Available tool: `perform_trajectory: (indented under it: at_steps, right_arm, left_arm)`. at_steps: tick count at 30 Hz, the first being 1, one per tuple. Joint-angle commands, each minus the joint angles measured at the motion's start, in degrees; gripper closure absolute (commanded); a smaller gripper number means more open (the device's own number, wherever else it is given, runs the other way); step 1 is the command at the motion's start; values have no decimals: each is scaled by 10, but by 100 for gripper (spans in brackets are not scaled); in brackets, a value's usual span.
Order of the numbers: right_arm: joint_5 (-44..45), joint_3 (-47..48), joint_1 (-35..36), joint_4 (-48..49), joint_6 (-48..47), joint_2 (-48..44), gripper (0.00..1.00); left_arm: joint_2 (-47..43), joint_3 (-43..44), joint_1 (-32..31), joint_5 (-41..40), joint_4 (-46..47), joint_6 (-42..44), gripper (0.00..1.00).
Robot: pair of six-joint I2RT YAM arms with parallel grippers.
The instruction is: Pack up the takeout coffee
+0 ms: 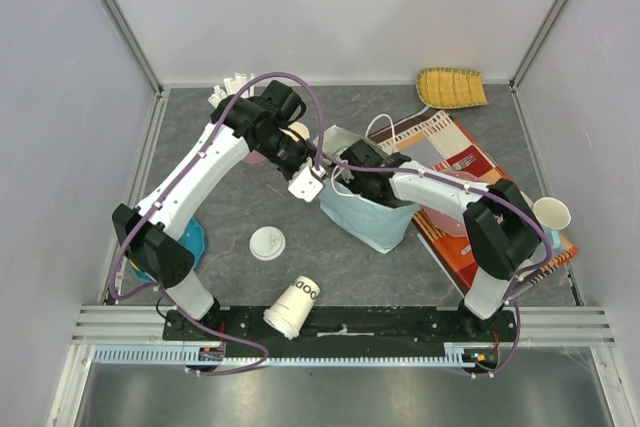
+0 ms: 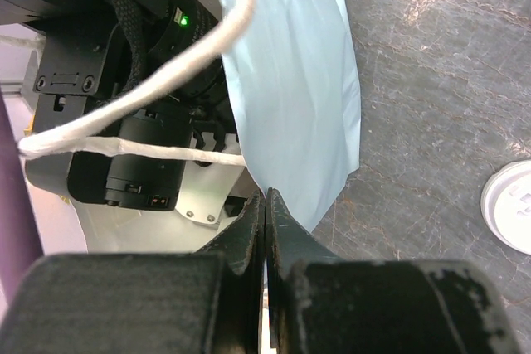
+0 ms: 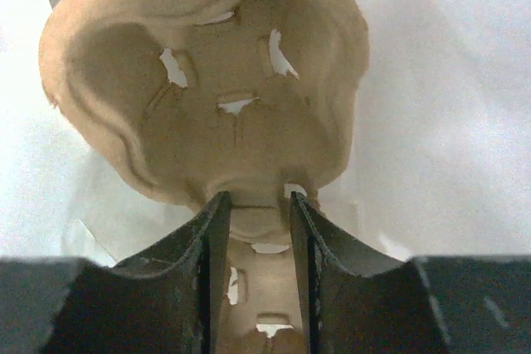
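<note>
A pale blue paper bag (image 1: 378,222) stands at the table's middle. My left gripper (image 1: 308,185) is shut on the bag's rim; in the left wrist view the paper (image 2: 299,80) runs down into the pressed-together fingers (image 2: 249,230). My right gripper (image 1: 343,165) reaches into the bag's mouth. In the right wrist view it (image 3: 255,201) is partly open around the centre ridge of a brown pulp cup carrier (image 3: 224,64) against the bag's white inside (image 3: 431,80). The takeout coffee (image 1: 297,131) shows only as a round pale top behind my left wrist.
A loose white lid (image 1: 267,243) lies left of the bag. A stack of paper cups (image 1: 292,305) lies tipped near the front rail. A lidless cup (image 1: 551,213) stands on a red striped placemat at the right. A woven tray (image 1: 451,87) sits at the back.
</note>
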Motion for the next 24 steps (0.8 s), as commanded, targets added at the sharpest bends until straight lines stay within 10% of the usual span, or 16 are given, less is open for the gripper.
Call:
perform_trajectory:
  at_steps: [1,12,23,24]
  right_arm:
    - [0,50,4,-48,-4,-19,56]
    - [-35,155,7,-74,-10,-96,27]
    - [-18,252,7,-90,0,-148,20]
    - [-12,257,7,-90,-1,-153,18]
  left_arm:
    - [-8,5,-2,-7,-114,23,98]
    - [-10,3,-2,-7,-115,26,98]
    - [-9,9,-3,-14,-114,21,97]
    - [-9,14,-3,-12,-113,18,86]
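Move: The cup carrier lies down inside the paper bag right at the right hand, its narrow middle between or just under the fingertips, about 2 cm lower. From that hand the stack of paper cups stands some 19 cm to the left and 11 cm farther out, and the white lid lies about 27 cm left and 12 cm back, 4 cm lower. From the left hand the carrier is roughly 22 cm below, 9 cm right and 4 cm back. The cup carrier is let go in the bag: the right fingers spread from under half open to wide around its narrow middle as the hand comes free and rises about 19 cm, slowly at first and then fast, to around the bag's mouth. It drifts a little left and forward, the wrist tilting some 20 degrees so the fingertips swing outward and left. The left hand stays still, shut on the bag's edge. ##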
